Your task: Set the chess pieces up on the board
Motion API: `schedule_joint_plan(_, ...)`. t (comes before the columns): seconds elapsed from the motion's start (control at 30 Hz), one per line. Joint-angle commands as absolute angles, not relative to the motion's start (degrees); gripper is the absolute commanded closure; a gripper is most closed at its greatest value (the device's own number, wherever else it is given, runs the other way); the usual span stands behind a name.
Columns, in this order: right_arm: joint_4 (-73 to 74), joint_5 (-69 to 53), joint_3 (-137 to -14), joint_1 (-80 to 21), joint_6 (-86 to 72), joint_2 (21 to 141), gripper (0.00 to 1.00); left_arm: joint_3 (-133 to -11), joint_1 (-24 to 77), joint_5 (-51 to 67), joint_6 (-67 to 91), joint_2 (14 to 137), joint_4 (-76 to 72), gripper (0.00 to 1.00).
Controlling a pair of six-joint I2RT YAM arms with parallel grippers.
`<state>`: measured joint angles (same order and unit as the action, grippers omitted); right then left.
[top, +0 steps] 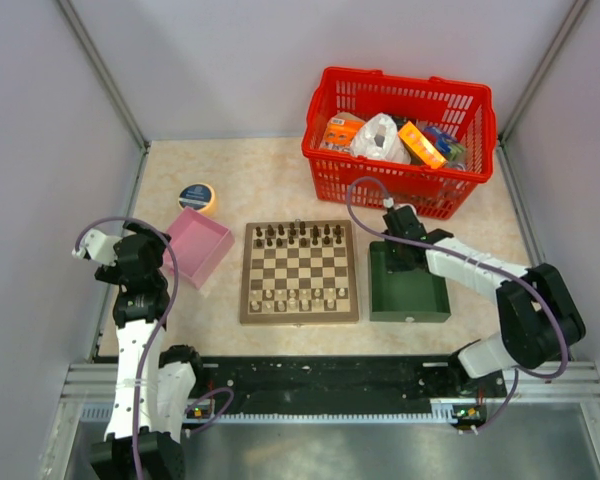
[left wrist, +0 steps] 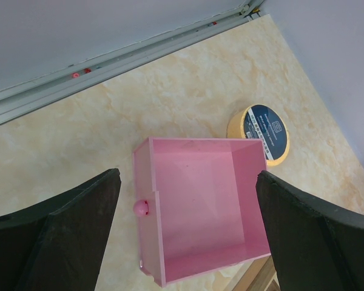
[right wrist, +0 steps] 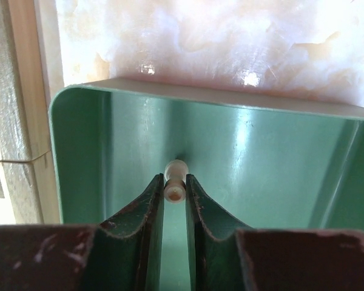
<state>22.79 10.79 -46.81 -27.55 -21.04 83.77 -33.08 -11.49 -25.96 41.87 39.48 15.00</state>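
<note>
The board point(top: 300, 317) lies mid-table with dark chess pieces point(top: 298, 236) along its far rows and pale ones point(top: 300, 298) along the near rows. My right gripper point(top: 398, 262) reaches down into the green tray point(top: 410, 298). In the right wrist view its fingers point(right wrist: 175, 180) are shut on a small cream chess piece point(right wrist: 175, 168) standing near the tray's point(right wrist: 261, 163) far wall. My left gripper point(left wrist: 188, 176) hangs open over the pink box point(left wrist: 200, 206), with nothing between its fingers.
A yellow tape roll point(top: 197, 196) sits behind the pink box point(top: 198, 247). A red basket point(top: 325, 150) full of packets stands at the back right. The board's wooden edge point(right wrist: 18, 91) runs just left of the tray. Walls close in the table's sides.
</note>
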Motion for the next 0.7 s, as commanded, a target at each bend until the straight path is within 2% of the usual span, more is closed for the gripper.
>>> schedule_joint_plan(0.0,25.39,9.85,-48.95,-26.98,-20.22,78.06,0.85,-33.22,-11.86,-26.19,41.4,38.85,13.62,0.01)
schedule_joint_plan(0.2,31.81,9.93,-51.68,-28.91,-20.74,69.89,0.85,-32.87,-11.78,-25.93,41.92,38.85,13.45,0.01)
schedule_joint_plan(0.33,35.15,11.68,-53.35,-35.14,-23.37,67.06,0.85,-32.78,-11.78,-25.58,42.01,39.02,13.01,0.01)
schedule_joint_plan(0.67,36.47,14.76,-54.75,-50.17,-29.79,71.1,0.85,-32.87,-11.78,-25.31,42.01,39.2,12.83,0.01)
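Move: The right hand still pinches the last white piece, low in the green tray's far left corner. It is bound for the empty near right corner square of the board, some 9 cm to its left, 10 cm back and a touch lower. The white pawn stands about 9 cm left and 8 cm back, the next back-row piece 11 cm left and 10 cm back. The tray's middle is 4 cm right and 5 cm back. From the left hand that square lies roughly 40 cm right, 8 cm back and 16 cm below. Up first, the right hand lifts the pinched white piece about 9 cm out of the green tray, then swings left and back, some 7 cm each way, over the tray's left side towards the empty corner square. The wrist turns a good 10 degrees counter-clockwise on the way; the fingers keep their hold and the hand starts to sink slightly. ##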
